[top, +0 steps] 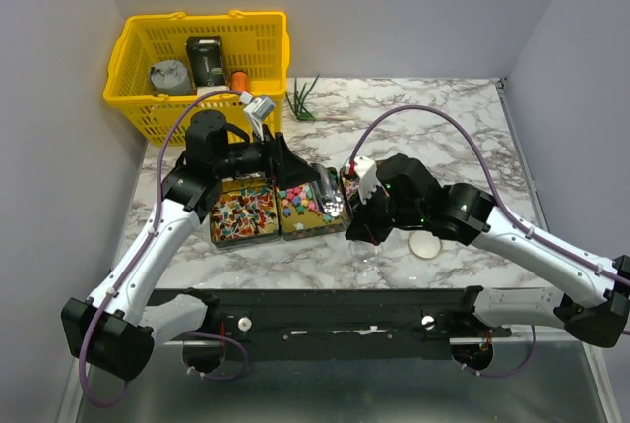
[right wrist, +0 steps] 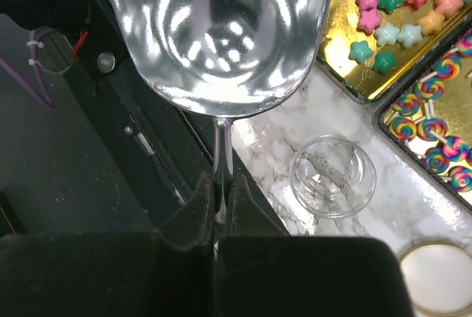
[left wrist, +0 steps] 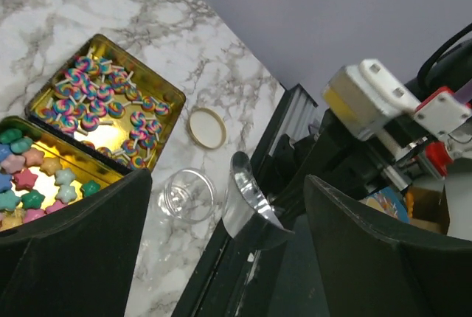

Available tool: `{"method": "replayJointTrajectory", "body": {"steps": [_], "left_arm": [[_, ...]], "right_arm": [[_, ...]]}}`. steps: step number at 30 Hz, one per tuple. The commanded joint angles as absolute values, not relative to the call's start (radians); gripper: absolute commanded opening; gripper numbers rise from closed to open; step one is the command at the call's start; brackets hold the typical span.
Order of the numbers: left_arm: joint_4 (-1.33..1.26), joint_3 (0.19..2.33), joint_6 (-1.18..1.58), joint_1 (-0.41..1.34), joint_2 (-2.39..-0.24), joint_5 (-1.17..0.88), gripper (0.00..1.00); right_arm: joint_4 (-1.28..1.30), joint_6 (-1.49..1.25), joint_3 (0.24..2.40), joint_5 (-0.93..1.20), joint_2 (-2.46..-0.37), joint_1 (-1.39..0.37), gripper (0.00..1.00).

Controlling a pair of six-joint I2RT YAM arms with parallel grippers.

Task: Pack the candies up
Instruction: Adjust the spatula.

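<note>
The candies lie in open gold tins: mixed wrapped sweets (top: 242,214), pastel stars (top: 298,204) (left wrist: 29,184) (right wrist: 389,6), and swirl lollipops (left wrist: 103,107) (right wrist: 435,136). My right gripper (right wrist: 221,192) (top: 352,211) is shut on the handle of an empty shiny metal scoop (right wrist: 221,29) (top: 329,192) (left wrist: 249,197), held above the tins. My left gripper (left wrist: 228,251) (top: 298,177) is open, its fingers wide on either side of the scoop and apart from it. An empty clear glass jar (right wrist: 332,177) (left wrist: 186,195) (top: 371,262) stands in front of the tins.
A round gold lid (top: 425,245) (left wrist: 207,127) (right wrist: 435,276) lies right of the jar. A yellow basket (top: 133,98) with several items stands at the back left, with a green sprig (top: 302,103) beside it. The black base rail (top: 315,310) runs along the front.
</note>
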State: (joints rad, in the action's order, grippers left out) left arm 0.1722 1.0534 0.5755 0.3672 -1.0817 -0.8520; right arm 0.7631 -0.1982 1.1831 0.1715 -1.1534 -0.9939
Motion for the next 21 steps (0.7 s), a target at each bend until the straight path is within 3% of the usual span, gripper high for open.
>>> {"method": "replayJointTrajectory", "body": {"steps": [1, 4, 8, 13, 15, 19, 21], "left_arm": [[0.265, 1.042, 0.503, 0.390, -1.103, -0.960, 0.87], [0.278, 1.043, 0.495, 0.396, -1.123, -0.979, 0.74], [0.311, 1.063, 0.474, 0.410, -1.169, -1.012, 0.42], [0.440, 1.112, 0.388, 0.446, -1.235, -1.043, 0.18], [0.472, 1.121, 0.368, 0.472, -1.262, -1.035, 0.01], [0.511, 1.146, 0.403, 0.495, -1.293, -0.976, 0.00], [0.496, 1.154, 0.455, 0.495, -1.302, -0.943, 0.00]], "right_arm": [[0.830, -0.132, 1.247, 0.179, -1.157, -1.003, 0.01], [0.876, -0.092, 1.265, 0.207, -1.152, -1.006, 0.01], [0.943, -0.045, 1.284, 0.201, -1.138, -1.011, 0.01], [1.006, -0.014, 1.293, 0.128, -1.108, -1.019, 0.01], [1.008, -0.011, 1.286, 0.111, -1.086, -1.019, 0.01], [0.979, -0.050, 1.266, 0.036, -1.049, -1.019, 0.01], [0.953, -0.090, 1.249, 0.006, -1.017, -1.019, 0.09]]}}
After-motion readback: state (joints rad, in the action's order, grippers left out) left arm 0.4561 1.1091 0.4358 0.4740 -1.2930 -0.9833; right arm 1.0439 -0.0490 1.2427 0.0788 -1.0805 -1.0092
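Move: The spatula's blade lies just by the open left gripper, about 4 cm back, 2 cm to its right and 5 cm below. From the right gripper, which holds the handle, the blade is some 8 cm left, 5 cm ahead and 4 cm up. Far below the left hand, the star-candy tray lies about 6 cm ahead, neither left nor right; the glass jar is 4 cm back and 12 cm right. Bring the left gripper down about 7 cm, easing back and to the right some 3 cm each while the fingers dip, roll and turn clockwise, and shut them from nearly wide open to pinch the front rim of the spatula's blade. Keep the right grip on the handle and draw that hand roughly 6 cm to the right, its fingers tipping about 10 degrees further down. ##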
